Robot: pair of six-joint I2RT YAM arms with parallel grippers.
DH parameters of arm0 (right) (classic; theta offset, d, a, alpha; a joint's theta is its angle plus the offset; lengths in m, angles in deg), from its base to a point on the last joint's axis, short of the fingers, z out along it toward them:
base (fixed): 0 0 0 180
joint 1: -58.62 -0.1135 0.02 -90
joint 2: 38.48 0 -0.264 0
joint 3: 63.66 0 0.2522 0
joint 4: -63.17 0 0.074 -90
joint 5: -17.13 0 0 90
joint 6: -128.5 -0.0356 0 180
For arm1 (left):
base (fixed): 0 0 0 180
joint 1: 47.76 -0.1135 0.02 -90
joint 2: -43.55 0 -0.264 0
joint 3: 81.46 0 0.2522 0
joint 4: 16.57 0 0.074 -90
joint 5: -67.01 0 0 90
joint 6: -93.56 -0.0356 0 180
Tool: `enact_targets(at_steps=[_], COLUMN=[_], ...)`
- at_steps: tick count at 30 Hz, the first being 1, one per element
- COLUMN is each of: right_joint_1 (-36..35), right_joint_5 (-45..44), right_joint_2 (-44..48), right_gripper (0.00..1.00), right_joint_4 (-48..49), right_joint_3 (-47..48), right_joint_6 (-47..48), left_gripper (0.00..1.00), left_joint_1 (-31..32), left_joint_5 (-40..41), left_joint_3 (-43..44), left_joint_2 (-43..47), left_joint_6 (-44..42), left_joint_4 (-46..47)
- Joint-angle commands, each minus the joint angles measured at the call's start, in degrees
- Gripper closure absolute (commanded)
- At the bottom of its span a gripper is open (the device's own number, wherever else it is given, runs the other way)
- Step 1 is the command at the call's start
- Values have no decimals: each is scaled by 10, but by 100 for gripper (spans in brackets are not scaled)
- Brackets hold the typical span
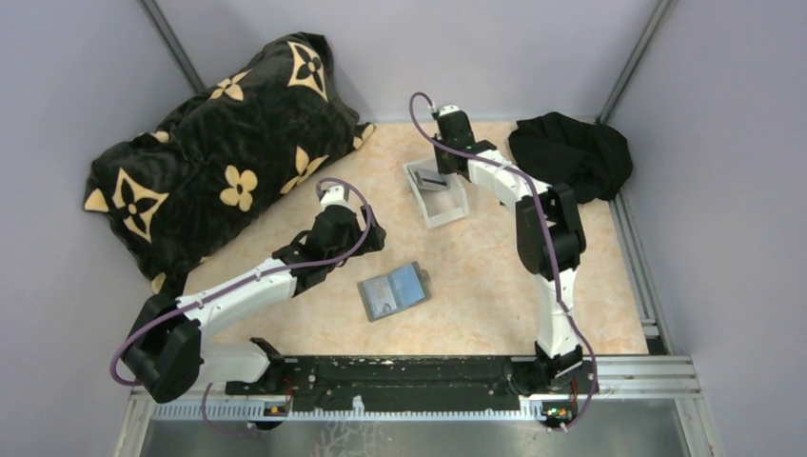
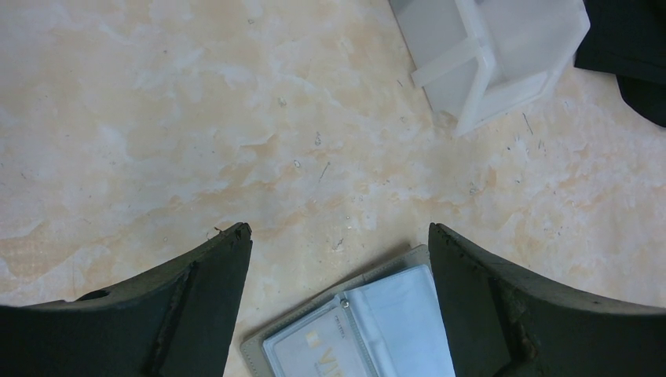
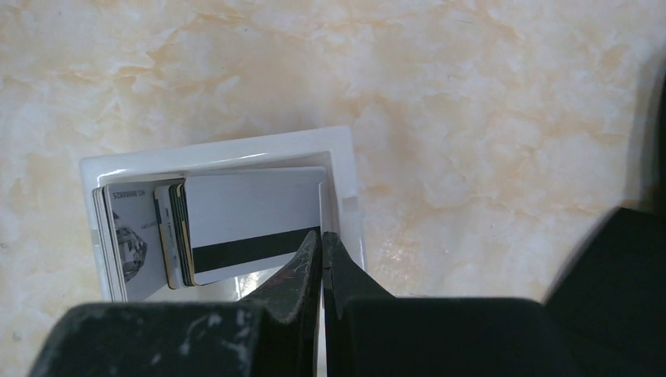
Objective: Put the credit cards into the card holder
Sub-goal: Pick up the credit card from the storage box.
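The card holder (image 1: 393, 291) lies open on the table, one card showing under its clear sleeve (image 2: 314, 349). My left gripper (image 1: 369, 236) (image 2: 338, 229) hovers over its far end, open and holding nothing. Several credit cards (image 3: 145, 236) stand stacked in a small white tray (image 3: 220, 149) (image 1: 447, 211). The top card (image 3: 251, 208), white with a black stripe, leans out from the stack. My right gripper (image 1: 440, 176) (image 3: 322, 234) reaches into the tray. Its jaws are pressed together on that card's right edge, and a thin white sliver shows between them.
A black cushion with tan flower marks (image 1: 219, 162) fills the back left corner. A black cloth (image 1: 571, 152) (image 2: 628, 47) lies at the back right, close to the tray (image 2: 503, 47). Grey walls close off the table on three sides.
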Motion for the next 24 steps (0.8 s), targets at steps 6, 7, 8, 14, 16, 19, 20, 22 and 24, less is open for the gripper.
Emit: enact_targets(at_steps=[6,7,8,14,16,19,20,22,24], right_joint_1=[-7,-8,-9,-23,-27,-40,-44,-49,-57], right_joint_5=[-45,-50,-54,-74,-78,-80,-76,-50,-24], right_joint_2=[31,39,47,106,133,179,197,242,289], right_gripper=[100,100,100,100,100,100,100,100,100], right_joint_4=[-7,-5,-3,10,16,14,11,4,-9], right_joint_3=[17,16,13,-21,-40,-69,-81,-107,-132], right_joint_6=[23,26,30,39,39,34,30,14,1], left_gripper=[11,11,11,11,11,11,11,11,11], left_joint_1=[-5,-6,-5,-7,-8,-8,-8,-8,-8], left_joint_5=[3,4,5,1,-4,-16,-23,-45,-70], left_joint_3=[-1,-2,-3,-19,-24,-37,-42,-57,-71], left_joint_2=[10,12,14,36,46,66,75,92,110], left_joint_6=[-7,-8,-9,-15,-16,-20,-23,-33,-47], left_joint_4=[28,32,37,71,83,101,111,135,159])
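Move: Some 31 cm back from the right hand, about 11 cm to its left and 8 cm lower, lies the open card holder, the place for the card already pinched in that hand. The storage box's middle is about 5 cm back, 1 cm left and 4 cm below, and the remaining cards lean in its far end, level ahead, about 3 cm left and 2 cm lower. From the left hand the card holder lies about 9 cm back, 4 cm right and 10 cm down. Keeping its shut fingers on the card's edge, the right hand stays almost still at first, then draws the card up out of the storage box, quickening to about 9 cm of rise and 5 to 6 cm back, on the card holder's side, its fingers tipping up some 10 degrees. The left hand, empty and wide open, rises about 4 cm above the table and tilts up a little. ##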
